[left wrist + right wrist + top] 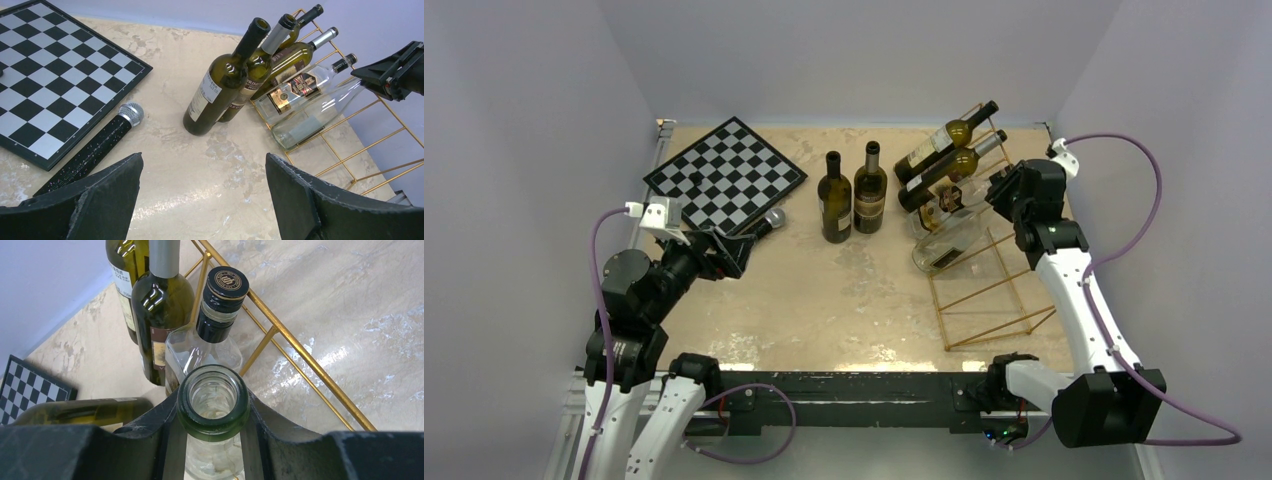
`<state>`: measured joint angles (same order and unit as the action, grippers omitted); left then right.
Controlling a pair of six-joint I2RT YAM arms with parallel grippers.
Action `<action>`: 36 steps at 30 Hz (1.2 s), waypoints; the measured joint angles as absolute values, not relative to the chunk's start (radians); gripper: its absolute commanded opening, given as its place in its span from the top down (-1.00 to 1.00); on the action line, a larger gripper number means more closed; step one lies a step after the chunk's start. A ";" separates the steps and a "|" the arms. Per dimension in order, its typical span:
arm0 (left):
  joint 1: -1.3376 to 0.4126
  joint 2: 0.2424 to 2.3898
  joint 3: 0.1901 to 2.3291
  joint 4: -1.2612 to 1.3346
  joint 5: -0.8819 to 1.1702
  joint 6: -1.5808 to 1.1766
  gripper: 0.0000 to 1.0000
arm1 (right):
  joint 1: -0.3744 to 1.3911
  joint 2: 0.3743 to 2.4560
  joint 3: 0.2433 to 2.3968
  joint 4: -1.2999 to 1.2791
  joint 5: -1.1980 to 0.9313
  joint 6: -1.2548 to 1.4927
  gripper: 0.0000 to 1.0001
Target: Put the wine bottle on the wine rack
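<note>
The gold wine rack (994,300) stands at the right of the table. Two dark green bottles (948,152) and a clear black-capped bottle (942,206) lie in its far slots. A clear empty wine bottle (949,245) lies slanted in the slot after them, base towards the table. My right gripper (996,192) is shut on its neck just below the green-tinted mouth (214,400), a finger (150,432) pressed on each side. My left gripper (205,165) is open and empty, high over the bare table at the left (742,245).
Two dark bottles (834,200) (870,190) stand upright mid-table, left of the rack. A black-and-white chessboard (724,175) lies at the back left, with a black microphone (769,222) at its near corner beside my left gripper. The rack's near slots (999,315) hold nothing.
</note>
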<state>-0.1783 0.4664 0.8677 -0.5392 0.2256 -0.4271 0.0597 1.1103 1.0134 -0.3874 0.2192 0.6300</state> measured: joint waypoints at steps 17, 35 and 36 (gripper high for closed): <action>-0.178 0.466 0.854 -0.540 0.220 -0.427 -0.91 | 0.060 1.110 1.017 -0.485 0.291 0.701 -0.39; -0.178 0.463 0.850 -0.538 0.220 -0.428 -0.91 | 0.072 1.050 1.095 -0.636 0.295 0.591 -0.64; -0.178 0.463 0.847 -0.537 0.221 -0.428 -0.91 | 0.072 1.032 1.097 -0.633 0.261 0.574 -0.64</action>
<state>-0.1783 0.4625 0.8474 -0.5365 0.2207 -0.4278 0.0719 1.0321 1.0969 -0.6327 0.2607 0.5739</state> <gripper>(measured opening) 0.957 0.822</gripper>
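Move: The clear glass bottle, its neck still pinched in the right hand's fingers, slants down into the rack, its middle some 8 cm left, 4 cm back and 8 cm below that hand. The square whisky bottle lies in the next slot, about 9 cm left and 4 cm ahead; the nearer racked wine bottle, about 9 cm left and 11 cm ahead. From the left hand the clear bottle is roughly 48 cm right, 12 cm ahead and 15 cm below. The clear bottle is let go onto the rack: the right fingers open wide from its neck while the hand eases back, down about 2 cm and slightly right, tipping down by under 10 degrees. It then keeps drawing back, to about 4 cm in all, while rising some 3.5 cm from its lowest point, and the neck comes free. ##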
